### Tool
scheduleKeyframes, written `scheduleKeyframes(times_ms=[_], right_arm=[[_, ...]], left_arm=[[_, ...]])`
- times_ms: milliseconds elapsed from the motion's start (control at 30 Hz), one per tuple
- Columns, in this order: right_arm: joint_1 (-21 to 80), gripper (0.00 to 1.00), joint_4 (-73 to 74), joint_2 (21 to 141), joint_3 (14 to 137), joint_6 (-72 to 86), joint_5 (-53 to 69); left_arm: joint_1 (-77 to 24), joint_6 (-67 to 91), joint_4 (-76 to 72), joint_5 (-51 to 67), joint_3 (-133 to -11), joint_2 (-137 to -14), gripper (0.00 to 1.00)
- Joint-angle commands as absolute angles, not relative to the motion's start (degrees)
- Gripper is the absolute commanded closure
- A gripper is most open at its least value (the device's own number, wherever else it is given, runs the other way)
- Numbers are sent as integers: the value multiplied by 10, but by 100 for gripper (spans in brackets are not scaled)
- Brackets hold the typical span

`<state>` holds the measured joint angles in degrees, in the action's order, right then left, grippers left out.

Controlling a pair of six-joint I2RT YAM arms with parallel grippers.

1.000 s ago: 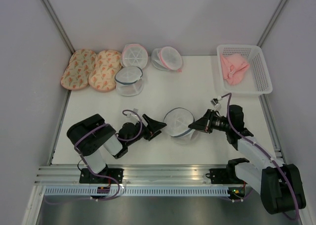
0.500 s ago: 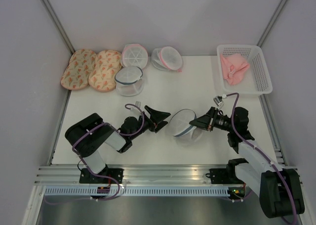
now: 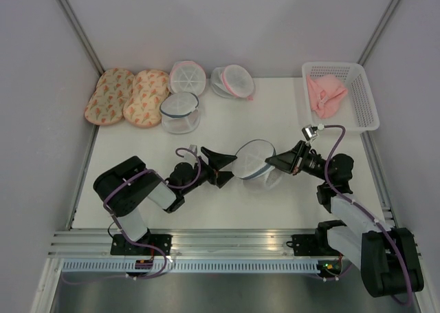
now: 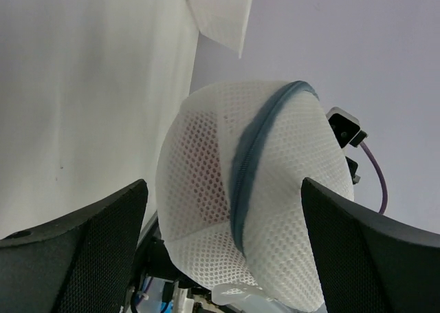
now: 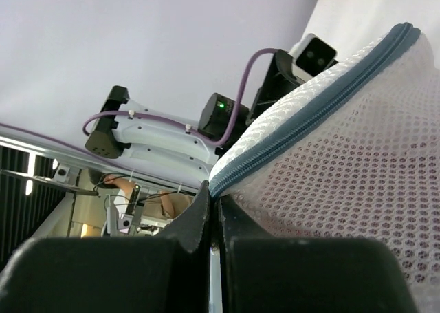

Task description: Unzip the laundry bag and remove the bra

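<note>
The laundry bag (image 3: 253,160), white mesh with a dark blue-grey zip rim, is tilted up off the table at the middle. My right gripper (image 3: 273,164) is shut on its zip rim at the right edge; the right wrist view shows the closed fingers (image 5: 213,192) pinching the rim of the bag (image 5: 344,141). My left gripper (image 3: 223,167) is open just left of the bag. In the left wrist view the bag (image 4: 275,210) sits ahead between the spread left gripper (image 4: 223,184). The bra (image 4: 206,179) shows only as a dark red tint through the mesh.
At the back left lie two peach patterned pads (image 3: 127,96), another blue-rimmed mesh bag (image 3: 180,112) and two pink-rimmed mesh bags (image 3: 187,77). A white basket (image 3: 364,96) with a pale pink cloth (image 3: 324,94) stands at the back right.
My right gripper has lifted and tilted the bag up. My left gripper has moved right, close to the bag.
</note>
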<state>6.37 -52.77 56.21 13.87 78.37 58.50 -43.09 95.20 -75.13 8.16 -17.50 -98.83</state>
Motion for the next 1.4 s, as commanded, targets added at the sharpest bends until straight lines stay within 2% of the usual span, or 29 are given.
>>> scheduleKeyframes(times_ms=[0,400,500,533,600,667,700,733,767,833,933,967,1000,1033,1067,1100,1200,1300,1367], right_arm=[[62,100,-695,579,140,855,573],[62,100,-934,667,92,975,568],[62,100,-980,688,89,1001,570],[62,100,-984,693,89,1005,571],[62,99,-981,694,88,1000,575],[62,100,-946,685,87,978,577],[62,100,-926,671,89,967,579],[62,100,-904,661,90,950,582],[62,99,-839,650,93,914,584],[62,99,-742,603,103,850,585],[62,99,-296,507,179,562,522],[62,87,-21,484,252,382,458],[65,69,55,457,274,341,370],[66,44,97,449,289,313,341],[67,38,150,446,308,282,326],[67,27,169,449,316,267,310],[68,19,208,457,325,244,293],[82,17,210,447,320,248,266],[96,17,210,444,320,249,241]], left_arm=[[-430,1013,-953,95,-190,-981,4],[-440,1054,-953,89,-272,-1003,5],[-445,1054,-954,87,-274,-1003,19],[-445,1050,-954,84,-272,-998,30],[-444,1047,-953,83,-260,-993,39],[-444,1041,-954,83,-252,-986,59],[-444,1038,-954,83,-244,-984,83],[-444,1038,-954,83,-238,-982,94],[-444,1037,-953,82,-227,-979,98],[-442,1020,-953,78,-214,-970,98],[-438,991,-952,71,-184,-953,98],[-436,984,-952,66,-164,-941,98],[-435,969,-951,56,-154,-937,98],[-434,962,-940,52,-144,-933,98],[-433,959,-926,49,-132,-926,98],[-433,948,-911,44,-127,-922,98],[-433,913,-847,21,-115,-895,98],[-436,874,-737,-27,-108,-828,98],[-440,855,-577,-62,-124,-776,98]])
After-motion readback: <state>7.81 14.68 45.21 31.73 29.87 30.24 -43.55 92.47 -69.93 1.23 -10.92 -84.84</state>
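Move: The laundry bag hangs from the right gripper, its middle about 5 cm to that hand's left and some 5 cm below, level fore and aft. From the open left gripper, the bag's middle is about 7 cm to the right, 2 cm ahead and 3 cm higher. On the table, the spare blue-trimmed bag lies some 19 cm ahead of and 19 cm left of the left hand, 12 cm lower; the basket stands roughly 24 cm ahead of and 26 cm right of the right hand, some 20 cm lower. Raise the open left gripper about 5 cm, easing right and slightly forward to the laundry bag's near-left zip end, and shut the fingers on it while the right keeps its pinch. Then open the right, let go and withdraw it right, forward and down, fingers tipping down some 35 degrees; with the left, carry the bag left, lower and back. ##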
